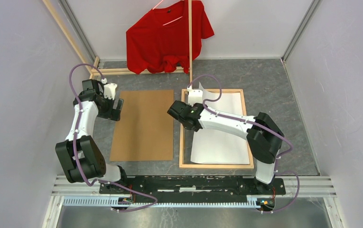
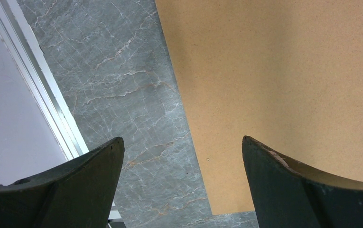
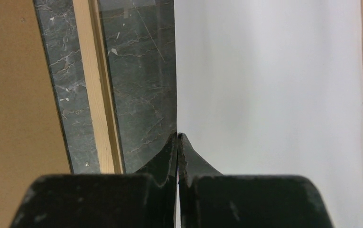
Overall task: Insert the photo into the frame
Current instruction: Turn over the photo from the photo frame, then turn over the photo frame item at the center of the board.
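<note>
The frame point(image 1: 216, 166), thin light wood round a clear pane, lies flat at centre right. The photo point(image 1: 222, 137) rests inside it with its plain white back up, its far left corner curling upward. My right gripper point(image 1: 187, 119) is over the frame's left side. In the right wrist view it point(image 3: 177, 135) is shut on the photo's point(image 3: 274, 95) left edge, with the frame's left strip point(image 3: 91, 85) just beside it. My left gripper point(image 1: 117, 108) hangs open and holds nothing; in the left wrist view it point(image 2: 181, 156) straddles the left edge of a brown board.
A brown backing board point(image 1: 144, 126) lies flat left of the frame and fills the right of the left wrist view point(image 2: 283, 85). A red T-shirt point(image 1: 167, 35) hangs at the back among loose wooden slats point(image 1: 190, 42). White walls close in on both sides.
</note>
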Robot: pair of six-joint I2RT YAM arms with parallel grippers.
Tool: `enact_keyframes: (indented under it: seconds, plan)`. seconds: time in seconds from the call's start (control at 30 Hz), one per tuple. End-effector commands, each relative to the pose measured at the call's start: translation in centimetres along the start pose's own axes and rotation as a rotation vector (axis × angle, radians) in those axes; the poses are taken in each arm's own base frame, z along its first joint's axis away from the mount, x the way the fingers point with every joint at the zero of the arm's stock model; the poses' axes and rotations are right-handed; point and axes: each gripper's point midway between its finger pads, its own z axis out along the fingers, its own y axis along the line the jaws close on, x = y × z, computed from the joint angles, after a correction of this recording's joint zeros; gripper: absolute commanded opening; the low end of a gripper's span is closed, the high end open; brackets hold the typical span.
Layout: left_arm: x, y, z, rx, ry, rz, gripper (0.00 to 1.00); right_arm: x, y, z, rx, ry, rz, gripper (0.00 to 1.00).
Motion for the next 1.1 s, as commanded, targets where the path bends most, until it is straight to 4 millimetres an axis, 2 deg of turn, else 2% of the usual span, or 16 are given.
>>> enact_keyframes:
  seconds: [0.0,0.1,0.13,0.2,0.27,0.3,0.37,0.67,0.83,0.97,1.07]
  plan:
    - [-1.4,0.3,-0.4,0.007,-0.039,0.02,1.0,-1.5,0.4,-1.1,-0.054,-0.03,0.0,0.0]
    - [-1.3,0.3,-0.4,0.007,-0.038,0.02,1.0,-1.3,1.0,-1.1,-0.083,-0.016,-0.033,0.01]
    - [-1.3,0.3,-0.4,0.007,-0.039,0.019,1.0,-1.2,1.1,-1.1,-0.091,-0.014,-0.036,0.12]
    - [-1.4,0.3,-0.4,0.007,-0.038,0.02,1.0,-1.2,1.4,-1.2,-0.114,-0.016,-0.041,0.44]
    - [-1.4,0.3,-0.4,0.005,-0.038,0.019,1.0,-1.0,1.6,-1.2,-0.14,-0.017,-0.043,0.71]
    - [-1.3,0.4,-0.4,0.004,-0.037,0.02,1.0,-1.1,1.7,-1.3,-0.158,-0.021,-0.037,0.83]
    - [-1.3,0.4,-0.4,0.004,-0.038,0.02,1.0,-1.2,1.9,-1.5,-0.184,-0.026,-0.025,0.97]
    - [-1.0,0.4,-0.2,0.002,-0.029,0.023,1.0,-1.7,3.8,-2.8,-0.316,-0.024,-0.034,0.98]
    - [-0.4,1.1,0.3,-0.032,0.008,0.03,1.0,-1.6,7.4,-5.1,-0.577,-0.029,-0.011,0.98]
    - [0.7,4.6,1.2,-0.182,0.058,0.038,1.0,-0.4,11.9,-6.5,-0.737,0.035,-0.048,0.98]
    - [1.9,7.1,2.3,-0.245,0.093,0.012,1.0,0.9,14.4,-6.6,-0.778,0.075,-0.08,0.98]
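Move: Your closed right fingers hold the photo's left edge raised above the frame. The frame's middle is about 9 cm to their right, 9 cm back and 9 cm below; the photo's middle is some 10 cm to the right, 9 cm back and 7 cm down. The brown board's middle lies roughly 20 cm left, 8 cm back and 9 cm down. From the open left hand, the frame's middle is about 45 cm right and 7 cm back. Open the right fingers wide while easing about a centimetre left, then slightly down, so the photo's left edge comes free. With the fingers open, carry the right hand left, about 9 cm in all, across the frame's left rail towards the brown board, backing and rising slightly while turning counter-clockwise some 25 degrees and rolling its left side up. Finally, start the still-open left gripper left about 3 cm, sinking slightly. ##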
